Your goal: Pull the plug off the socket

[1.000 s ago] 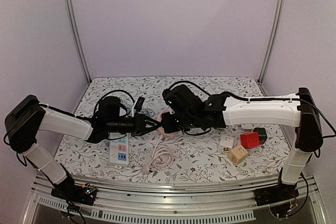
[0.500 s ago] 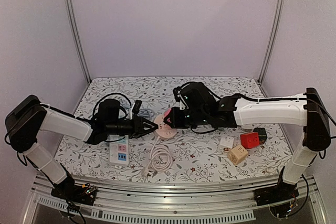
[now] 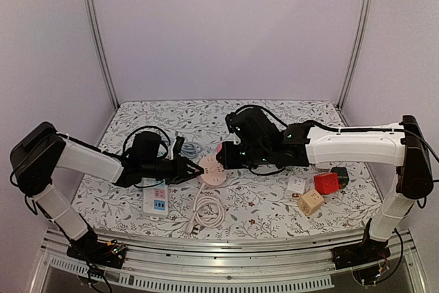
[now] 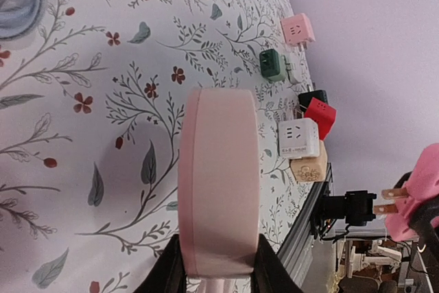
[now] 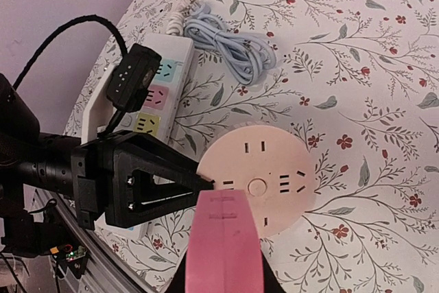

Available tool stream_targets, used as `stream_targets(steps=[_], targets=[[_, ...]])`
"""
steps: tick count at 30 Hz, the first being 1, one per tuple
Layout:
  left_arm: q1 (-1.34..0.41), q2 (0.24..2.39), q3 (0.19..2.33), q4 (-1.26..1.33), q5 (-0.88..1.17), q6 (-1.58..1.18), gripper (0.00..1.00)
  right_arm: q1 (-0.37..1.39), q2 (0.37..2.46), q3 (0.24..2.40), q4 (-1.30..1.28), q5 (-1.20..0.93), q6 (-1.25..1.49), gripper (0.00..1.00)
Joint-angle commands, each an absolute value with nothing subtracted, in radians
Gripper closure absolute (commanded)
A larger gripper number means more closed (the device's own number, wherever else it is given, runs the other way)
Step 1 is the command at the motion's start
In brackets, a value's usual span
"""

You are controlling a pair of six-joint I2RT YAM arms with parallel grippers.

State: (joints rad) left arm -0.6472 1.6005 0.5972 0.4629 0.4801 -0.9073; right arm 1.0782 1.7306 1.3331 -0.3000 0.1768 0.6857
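The round pink socket (image 3: 211,171) sits at mid-table, its edge clamped by my left gripper (image 3: 198,168). In the left wrist view the socket (image 4: 219,183) stands edge-on between the black fingers (image 4: 168,274). The pink plug (image 3: 220,153) hangs just above and right of the socket, apart from it, with my right gripper (image 3: 228,156) shut on it. Its bare prongs show in the left wrist view, where the plug (image 4: 410,193) is in the air. From the right wrist, the plug (image 5: 223,238) fills the jaws and the socket (image 5: 264,180) below shows empty slots.
A white power strip (image 3: 156,200) lies under the left arm. A coiled white cable (image 3: 208,214) lies in front of the socket and a pale blue cable (image 5: 233,49) behind it. Red (image 3: 327,183), dark green (image 3: 341,175), white (image 3: 296,184) and beige (image 3: 310,202) adapters sit at the right.
The plug and socket were joined a second ago. The right gripper has drawn back to the right with the plug, leaving the socket in the left gripper, which shifted slightly.
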Motion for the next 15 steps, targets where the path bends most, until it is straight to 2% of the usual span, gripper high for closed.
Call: stream_targets(steps=[1,12,15], targets=[[-0.61,1.655,0.638,0.431,0.494,-0.834,1.0,0.99,1.698,1.269,-0.355,0.183,0.744,1.0],[-0.594,1.727,0.727,0.318,0.468,-0.704,1.0,0.805,1.742,1.115,-0.346,0.046,0.794,0.99],[-0.594,1.725,0.748,0.251,0.423,-0.667,0.9,0.781,1.761,1.086,-0.327,0.027,0.789,0.96]])
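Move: The pink plug is already out of the round socket and held in the right hand, over clear table. From that hand the white plug lies about 22 cm to the right, level fore and aft, the green plug some 21 cm right and 11 cm ahead, both roughly 15 cm lower; the socket sits 3 cm left, 2 cm ahead and 11 cm below. The left hand still grips the socket, whose middle is 3 cm to its right and 2 cm lower; from this hand the white plug is some 30 cm right, 1 cm back and 6 cm below. The right hand keeps its pinch on the pink plug and carries it swiftly away from the socket, about 12 cm to the right while sinking some 9 cm and reaching 5 cm forward, towards the green and white plugs, as the wrist swings clockwise and tips its fingers down by roughly 15 degrees each. The left hand keeps hold of the socket's rim, easing it about 2.5 cm down and nearly as far forward with only a slight roll, its sinking done before the forward drift ends. ##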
